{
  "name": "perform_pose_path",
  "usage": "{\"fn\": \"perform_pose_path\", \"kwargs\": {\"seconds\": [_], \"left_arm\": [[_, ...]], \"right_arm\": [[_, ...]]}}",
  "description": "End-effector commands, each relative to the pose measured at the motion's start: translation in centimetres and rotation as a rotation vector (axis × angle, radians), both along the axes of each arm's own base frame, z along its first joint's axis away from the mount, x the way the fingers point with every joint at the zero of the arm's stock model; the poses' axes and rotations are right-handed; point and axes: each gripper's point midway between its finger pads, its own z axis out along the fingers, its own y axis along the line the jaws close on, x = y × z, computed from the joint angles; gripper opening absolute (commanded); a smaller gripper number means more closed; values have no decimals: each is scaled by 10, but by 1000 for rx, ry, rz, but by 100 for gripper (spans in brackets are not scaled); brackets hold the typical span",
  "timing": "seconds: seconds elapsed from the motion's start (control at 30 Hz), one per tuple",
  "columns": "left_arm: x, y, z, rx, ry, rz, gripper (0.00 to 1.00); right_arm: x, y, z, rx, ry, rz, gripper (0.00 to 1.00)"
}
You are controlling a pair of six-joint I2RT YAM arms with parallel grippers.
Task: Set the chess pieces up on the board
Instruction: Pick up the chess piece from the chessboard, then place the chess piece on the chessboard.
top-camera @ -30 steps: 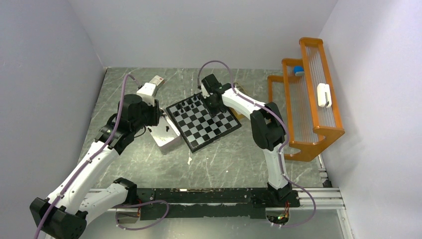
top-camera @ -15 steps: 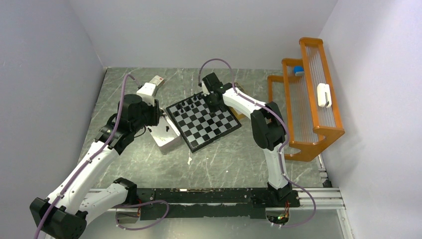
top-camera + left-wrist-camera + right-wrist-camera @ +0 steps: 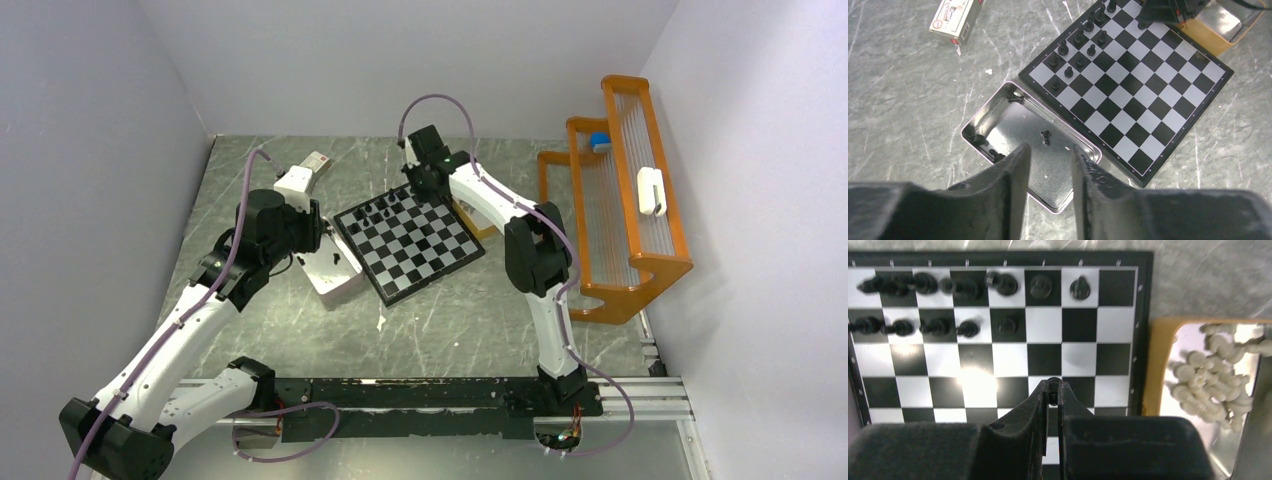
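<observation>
The board (image 3: 408, 243) lies mid-table, with several black chess pieces (image 3: 375, 210) standing in two rows along its far-left edge. My right gripper (image 3: 1053, 386) hangs over the board (image 3: 1008, 360) and is shut on a small black chess piece (image 3: 1052, 396), which is pinched at the fingertips. In the top view it sits near the board's far corner (image 3: 425, 188). My left gripper (image 3: 1050, 150) is open and holds nothing. It hovers over a silver tin (image 3: 998, 125) left of the board (image 3: 1138, 95). A few loose black pieces (image 3: 1046, 136) lie in the tin.
A tan tray (image 3: 1154, 365) of cream-white pieces (image 3: 1208, 375) sits against the board's right edge. A small carton (image 3: 955, 20) lies on the table beyond the tin. An orange wire rack (image 3: 620, 210) stands along the right wall.
My right gripper has shut on a black piece and shifted toward the board's far corner. The left arm has not moved.
</observation>
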Motion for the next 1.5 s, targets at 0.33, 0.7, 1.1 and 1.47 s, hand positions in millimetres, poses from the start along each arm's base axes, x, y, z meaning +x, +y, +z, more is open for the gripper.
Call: {"fn": "perform_pose_path", "kwargs": {"seconds": [0.33,0.7,1.1,1.47], "left_arm": [[3,-3,7,-4,-37,-17,61],[3,-3,8,-5,-39,-21,60],[3,-4,8,-7,-39,-24,60],[3,-3,8,-5,-41,-23,60]], "right_arm": [[53,12,0,86,-83,-26,7],[51,30,-14,172,-31,-46,8],[48,34,-26,143,-24,-47,11],[44,37,-31,109,-19,-38,15]]}}
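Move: My right hand already holds a black pawn above the board. The empty f7 square it is going to lies about 4 cm ahead, 3 cm left and 5 cm below. The e7 pawn stands about 3 cm ahead and 6 cm left, the f8 piece 7 cm ahead and 4 cm left, and the g8 piece 8 cm ahead and 2 cm left. From my left hand, f7 is roughly 21 cm ahead, 19 cm right and 20 cm below. With the pawn still pinched, my right hand sweeps forward about 4.5 cm, rising slightly at first, then drifts some 3.5 cm left while sinking about 4 cm onto f7, beside the e7 pawn and just short of the f8 piece. The wrist rolls under 10 degrees, and at the end the pinch slackens with the pads still around the pawn. My left hand stays put and only spreads its empty fingers wider. ##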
